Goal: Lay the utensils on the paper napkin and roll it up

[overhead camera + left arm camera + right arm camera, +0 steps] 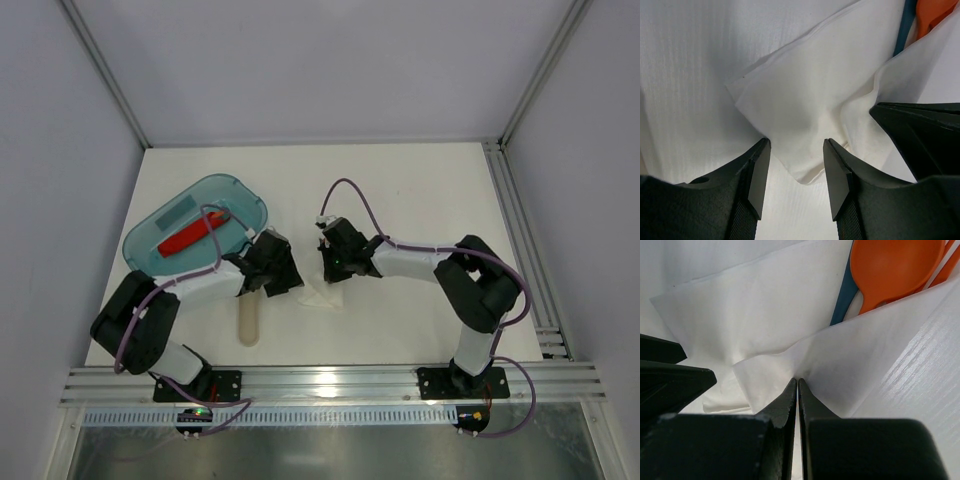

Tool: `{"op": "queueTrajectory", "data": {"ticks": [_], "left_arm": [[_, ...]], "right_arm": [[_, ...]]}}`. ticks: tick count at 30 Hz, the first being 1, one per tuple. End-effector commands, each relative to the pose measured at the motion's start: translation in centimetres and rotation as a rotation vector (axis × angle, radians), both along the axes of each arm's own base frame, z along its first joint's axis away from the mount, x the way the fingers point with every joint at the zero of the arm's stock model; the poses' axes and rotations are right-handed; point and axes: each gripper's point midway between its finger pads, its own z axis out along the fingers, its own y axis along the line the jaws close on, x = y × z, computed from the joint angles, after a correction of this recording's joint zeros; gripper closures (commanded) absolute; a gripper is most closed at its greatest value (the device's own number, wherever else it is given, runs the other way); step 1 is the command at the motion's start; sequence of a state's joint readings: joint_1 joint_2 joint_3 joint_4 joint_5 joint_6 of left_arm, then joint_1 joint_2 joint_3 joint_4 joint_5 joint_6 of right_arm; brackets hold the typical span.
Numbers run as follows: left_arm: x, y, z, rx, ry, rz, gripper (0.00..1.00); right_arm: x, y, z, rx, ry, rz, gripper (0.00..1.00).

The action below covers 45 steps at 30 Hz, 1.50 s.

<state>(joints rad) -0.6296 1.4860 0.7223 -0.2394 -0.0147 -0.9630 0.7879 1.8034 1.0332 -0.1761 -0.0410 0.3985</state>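
The white paper napkin (pixel 322 296) lies creased on the table between the two grippers. My left gripper (pixel 796 145) is open, with a napkin (pixel 810 100) corner lying loose between its fingers. My right gripper (pixel 798 381) is shut, its tips pinching a raised fold of the napkin (pixel 740 315). Under that fold an orange spoon (pixel 895 270) and a dark blue utensil (pixel 845 295) poke out. In the top view the left gripper (pixel 280 268) and right gripper (pixel 332 268) face each other and hide these utensils.
A teal tray (pixel 235 192) sits at the left rear with a red utensil (pixel 190 237) in it. A pale beige utensil (pixel 248 322) lies on the table near the left arm. The cage's frame rails border the table's right and near edges.
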Motion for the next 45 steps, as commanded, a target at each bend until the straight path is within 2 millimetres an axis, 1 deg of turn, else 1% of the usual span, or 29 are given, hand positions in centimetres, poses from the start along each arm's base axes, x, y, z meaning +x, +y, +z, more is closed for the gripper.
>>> {"op": "queueTrajectory", "data": {"ticks": [1,2,3,7,8,10,11,14,15,17,20,21,22,25,28,31,35,36,38,40,42,43,44,45], "left_arm": [[-0.7,-0.6,-1.0,-0.019,0.001,-0.003,0.49],[-0.7,-1.0,-0.8,-0.039,0.0,-0.001,0.49],[-1.3,-2.0,-0.6,-0.07,0.006,-0.029,0.5],[-2.5,-3.6,0.0,-0.12,-0.004,-0.052,0.5],[-3.0,-3.5,-0.4,-0.119,0.001,-0.05,0.5],[-3.5,-3.9,-0.2,-0.146,-0.001,-0.042,0.51],[-4.0,-3.5,-0.7,-0.143,0.011,-0.037,0.51],[-4.7,-4.2,-0.2,-0.183,0.003,-0.025,0.52],[-5.1,-4.2,-0.4,-0.179,0.01,-0.019,0.52],[-5.2,-4.1,-0.3,-0.166,-0.008,0.001,0.52],[-4.3,-3.4,-0.6,-0.106,-0.036,0.028,0.52],[-3.5,-3.5,0.0,-0.095,-0.057,0.04,0.52],[-3.2,-3.0,-0.1,-0.064,-0.066,0.053,0.51],[-2.2,-2.5,0.3,-0.038,-0.098,0.081,0.5],[-1.0,-1.6,0.6,-0.022,-0.129,0.123,0.5],[0.0,-1.3,1.0,-0.029,-0.159,0.135,0.5],[1.1,-1.8,1.8,-0.038,-0.202,0.117,0.5],[1.5,-2.3,2.4,-0.049,-0.218,0.103,0.5],[1.8,-2.7,2.9,-0.045,-0.235,0.077,0.55],[2.3,-3.4,3.9,-0.063,-0.258,0.052,0.65],[2.5,-3.8,4.4,-0.069,-0.261,0.04,0.69],[2.6,-4.3,5.0,-0.083,-0.267,0.027,0.76],[2.7,-4.5,5.3,-0.089,-0.272,0.019,0.8],[2.8,-4.7,5.7,-0.101,-0.279,0.012,0.87]], "right_arm": [[-1.0,-1.5,-0.9,-0.038,0.032,-0.015,0.96],[-1.0,-1.5,-0.9,-0.039,0.033,-0.017,0.96],[-1.1,-1.5,-1.0,-0.04,0.037,-0.019,0.96],[-1.2,-1.3,-1.0,-0.028,0.044,-0.017,0.96],[-1.2,-1.3,-1.0,-0.027,0.046,-0.018,0.96],[-1.2,-1.3,-0.9,-0.026,0.043,-0.018,0.96],[-1.3,-1.3,-0.9,-0.024,0.045,-0.019,0.96],[-1.3,-1.3,-0.9,-0.018,0.049,-0.019,0.96],[-1.3,-1.3,-0.9,-0.016,0.049,-0.019,0.96],[-1.3,-1.4,-0.8,-0.014,0.049,-0.021,0.96],[-1.3,-1.4,-0.7,-0.007,0.047,-0.021,0.96],[-1.3,-1.4,-0.8,-0.008,0.048,-0.02,0.96],[-1.4,-1.4,-0.8,-0.007,0.049,-0.018,0.96],[-1.5,-1.5,-0.9,-0.007,0.049,-0.018,0.96],[-1.5,-1.6,-0.9,-0.003,0.051,-0.016,0.96],[-1.6,-1.6,-1.0,-0.001,0.057,-0.012,0.96],[-1.5,-1.4,-0.7,0.013,0.054,-0.009,0.96],[-1.5,-1.4,-0.7,0.014,0.054,-0.007,0.96],[-1.6,-1.2,-0.6,0.028,0.061,-0.007,0.96],[-1.6,-1.0,-0.6,0.041,0.067,0.0,0.96],[-1.6,-1.2,-0.7,0.046,0.074,-0.004,0.96],[-1.5,-1.1,-0.7,0.056,0.075,-0.001,0.96],[-1.4,-1.2,-0.6,0.071,0.078,-0.004,0.96],[-1.3,-1.2,-0.6,0.078,0.081,-0.008,0.96]]}}
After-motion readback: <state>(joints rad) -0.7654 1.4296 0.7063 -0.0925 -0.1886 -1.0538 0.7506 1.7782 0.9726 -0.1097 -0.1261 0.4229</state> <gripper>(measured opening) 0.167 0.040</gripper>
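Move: The napkin's near-left edge runs between the left hand's open fingertips, about 2 cm to their right, 1 cm back and 1 cm below. From that hand the orange spoon on the napkin lies roughly 8 cm ahead and 8 cm right; the empty beige tray is about 11 cm left and 4 cm back. The right fingertips already rest on the napkin fold directly beneath them, with the spoon some 8 cm ahead of them and 1 cm left. Back and to the right, low over the table, the left hand sweeps about 5 cm each way with its fingers half open, then returns forward some 4 cm to the napkin's near-left edge. There the fingers close, pinch the edge and draw it up about 3 cm while edging right, the wrist tipping the tips slightly back. The right hand, fingers shut, stays on the fold, tilting about 5 degrees. ##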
